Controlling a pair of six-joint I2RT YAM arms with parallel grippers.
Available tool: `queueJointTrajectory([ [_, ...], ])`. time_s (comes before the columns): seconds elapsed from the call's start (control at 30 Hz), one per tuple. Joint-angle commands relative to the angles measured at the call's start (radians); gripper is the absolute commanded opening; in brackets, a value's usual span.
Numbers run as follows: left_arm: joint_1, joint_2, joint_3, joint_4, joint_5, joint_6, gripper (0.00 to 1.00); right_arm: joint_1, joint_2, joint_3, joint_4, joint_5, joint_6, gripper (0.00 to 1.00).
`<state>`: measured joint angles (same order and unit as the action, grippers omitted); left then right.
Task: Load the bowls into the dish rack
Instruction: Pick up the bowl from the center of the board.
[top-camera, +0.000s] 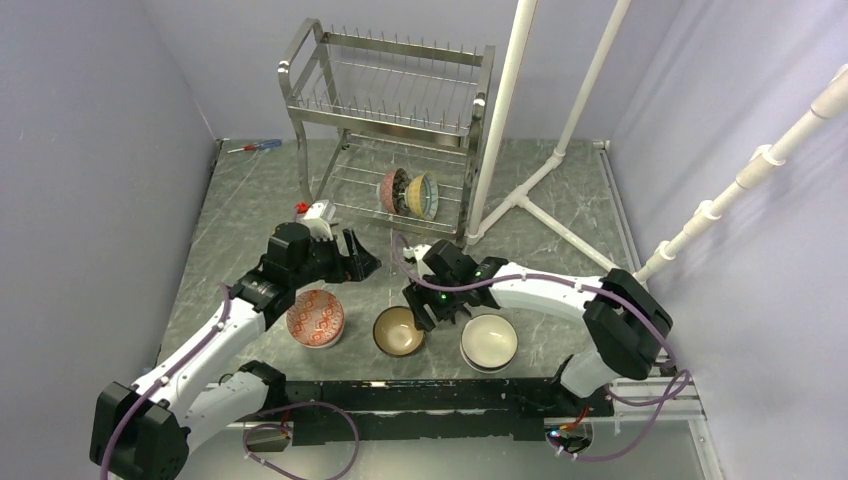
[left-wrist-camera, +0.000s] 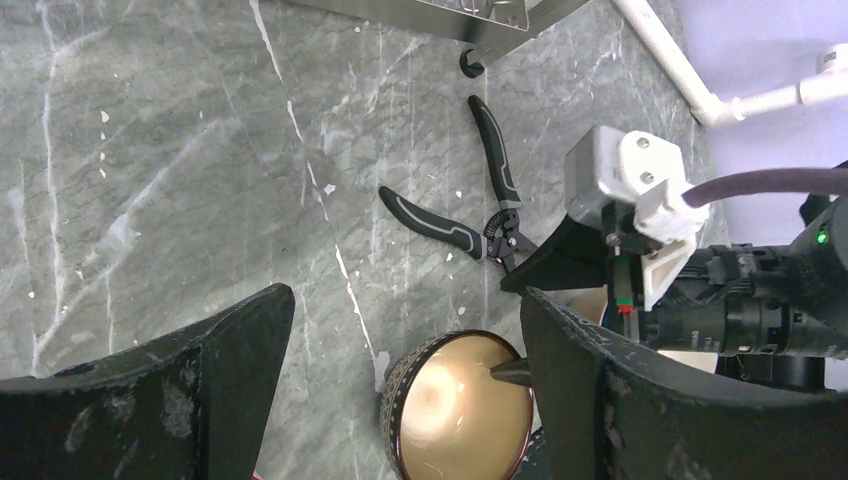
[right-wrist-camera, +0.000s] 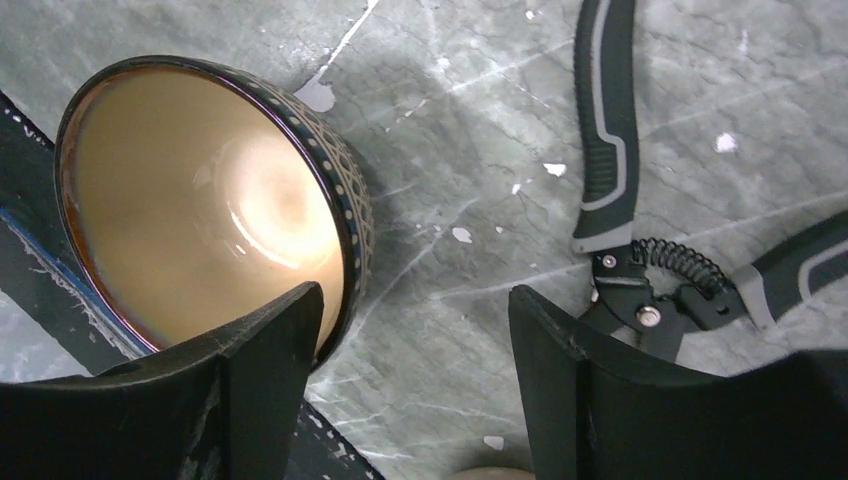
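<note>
The steel dish rack (top-camera: 390, 110) stands at the back, with two patterned bowls (top-camera: 410, 193) on edge in its lower tier. Near the front lie a red-patterned bowl (top-camera: 315, 317), a tan bowl (top-camera: 398, 331) (right-wrist-camera: 200, 200) (left-wrist-camera: 460, 410) and a white bowl (top-camera: 489, 341). My right gripper (top-camera: 430, 310) (right-wrist-camera: 410, 300) is open and low over the tan bowl's right rim. One finger (right-wrist-camera: 260, 370) is inside the bowl and the other outside, with the rim between them untouched. My left gripper (top-camera: 360, 258) (left-wrist-camera: 407, 300) hangs wide open and empty above the table, behind the red-patterned bowl.
Black-handled pliers (left-wrist-camera: 480, 220) (right-wrist-camera: 620, 200) lie on the marble table just behind the tan bowl. White pipes (top-camera: 510, 110) rise right of the rack. A screwdriver (top-camera: 255, 146) lies at the far left. A black rail (top-camera: 420, 395) runs along the near edge.
</note>
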<state>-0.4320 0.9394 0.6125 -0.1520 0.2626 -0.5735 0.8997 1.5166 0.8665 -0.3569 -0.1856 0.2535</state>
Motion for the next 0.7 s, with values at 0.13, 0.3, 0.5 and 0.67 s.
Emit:
queueJointTrajectory([
  [0.13,-0.004,0.006,0.065,-0.008,-0.006,-0.008,0.88,0.031,0.081,0.057,0.101,-0.086,0.037,0.58],
  [0.3,-0.003,-0.014,0.06,-0.024,-0.028,0.0,0.89,0.037,0.129,0.093,0.088,-0.066,0.056,0.31],
  [0.5,-0.004,-0.021,0.061,-0.053,-0.044,0.017,0.89,0.037,0.09,0.1,0.093,-0.046,0.065,0.2],
  [0.67,-0.004,-0.013,0.06,-0.048,-0.03,0.011,0.89,0.034,0.07,0.105,0.116,-0.051,0.084,0.04],
])
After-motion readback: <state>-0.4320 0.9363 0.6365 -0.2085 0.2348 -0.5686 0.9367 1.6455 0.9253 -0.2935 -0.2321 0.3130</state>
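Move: Nothing is held yet. From the right gripper the brown bowl's middle lies about 7 cm to the left, 3 cm back and 3 cm lower, so the left finger is already over its rim. The pruners lie some 5 cm ahead and 6 cm to the right; the cream bowl is about 12 cm to the right and 5 cm back. From the left gripper the brown bowl is roughly 13 cm back, 8 cm right and 14 cm below. Carry the right gripper about 3 cm left towards the brown bowl while sinking some 1.5 cm, so that one finger goes inside the bowl and the other stays outside its right-hand rim. Close the fingers steadily as you go, from well open to nearly shut, then hold place as they pinch the wall. ##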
